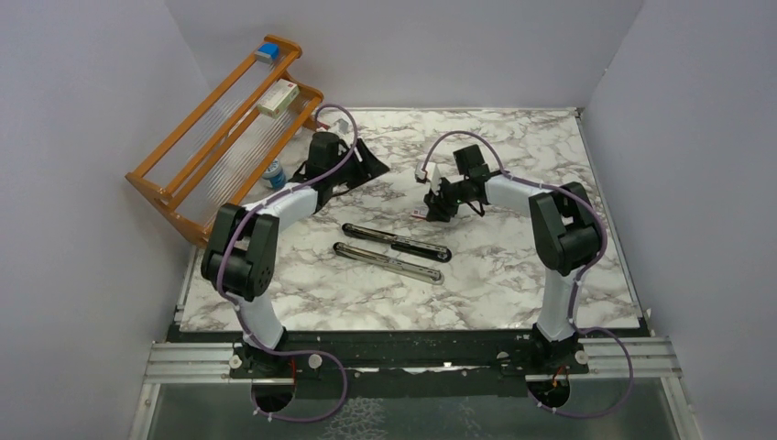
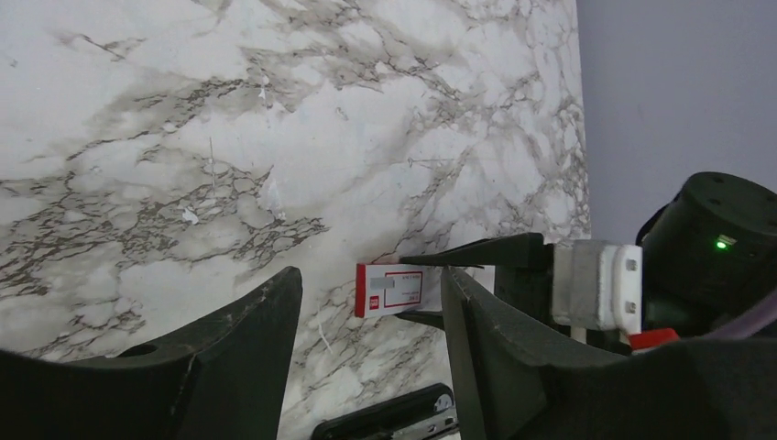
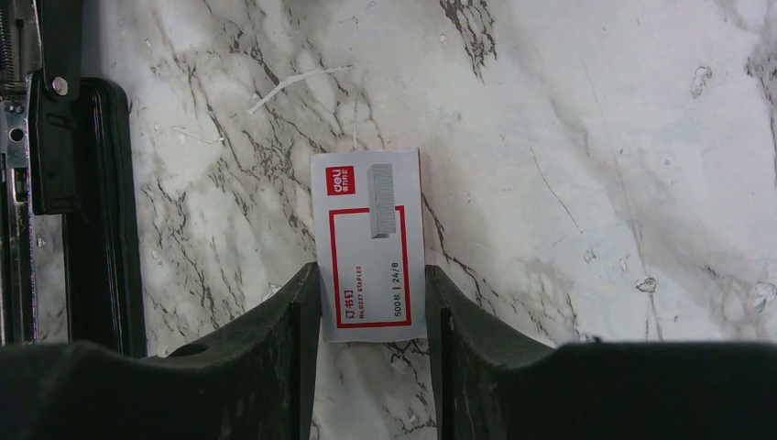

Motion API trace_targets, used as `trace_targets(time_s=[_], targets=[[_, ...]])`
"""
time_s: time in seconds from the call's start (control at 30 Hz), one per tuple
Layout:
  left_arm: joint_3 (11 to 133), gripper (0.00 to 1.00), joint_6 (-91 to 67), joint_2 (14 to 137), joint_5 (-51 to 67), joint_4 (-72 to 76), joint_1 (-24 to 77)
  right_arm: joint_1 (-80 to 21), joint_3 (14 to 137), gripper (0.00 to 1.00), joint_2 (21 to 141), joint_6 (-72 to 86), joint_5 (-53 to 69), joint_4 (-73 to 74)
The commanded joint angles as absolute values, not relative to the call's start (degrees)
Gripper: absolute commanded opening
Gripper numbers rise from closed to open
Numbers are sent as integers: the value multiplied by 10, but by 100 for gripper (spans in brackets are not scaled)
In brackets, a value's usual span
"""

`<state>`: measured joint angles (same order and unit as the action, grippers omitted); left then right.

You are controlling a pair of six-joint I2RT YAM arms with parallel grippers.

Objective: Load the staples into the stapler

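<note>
The black stapler (image 1: 392,252) lies opened flat in mid-table, with a second, grey stapler opened beside it; its end shows in the left wrist view (image 2: 385,423) and along the left edge of the right wrist view (image 3: 87,211). The small red-and-white packet of staples (image 3: 369,243) sits between the fingers of my right gripper (image 3: 371,270), which is shut on its sides just above the marble, behind the stapler (image 1: 429,209). My left gripper (image 1: 371,168) stands open to the left of it with nothing between its fingers; its camera sees the packet (image 2: 396,289) held by the right fingers (image 2: 495,252).
A wooden rack (image 1: 229,128) stands at the back left with a white-and-red box (image 1: 278,98) and a blue item (image 1: 267,52) on it. A small blue-and-white container (image 1: 273,172) sits by its foot. Grey walls close the back and sides.
</note>
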<state>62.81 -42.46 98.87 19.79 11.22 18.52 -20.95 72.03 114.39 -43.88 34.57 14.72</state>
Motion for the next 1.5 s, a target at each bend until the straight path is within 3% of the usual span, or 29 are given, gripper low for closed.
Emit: trace_targets(time_s=[0.0,0.33,0.5,1.47], targets=[[657,58,-478,1065,284,156,184,-207,679,29,1155,-423,271,178],[687,53,-501,1160,343,182,186,-218,661,30,1148,-407,274,158],[705,46,-492,1191,372,182,193,-238,655,30,1150,-408,277,150],[677,38,-484,1215,395,182,231,-259,666,32,1169,-409,261,153]])
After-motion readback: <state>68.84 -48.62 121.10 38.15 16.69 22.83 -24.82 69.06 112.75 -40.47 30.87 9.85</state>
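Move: The staple box, pinched in my right hand, has its middle about 2 cm left of that hand's point. From my open left hand the box lies some 11 cm to the right, about 4 cm nearer my base and 13 cm below. The opened black stapler's middle is about 10 cm back and 5 cm right of my left hand; the opened grey stapler's is about 15 cm back and 3 cm right, both some 15 cm below it. I drop my left hand some 11 cm, most of it straight away, then carry it about 8 cm right and slightly back to the free end of the staple box, tipping the fingers down and turning clockwise while partly closing them. My right hand keeps its pinch and brings the box about 2 cm left to meet them. ##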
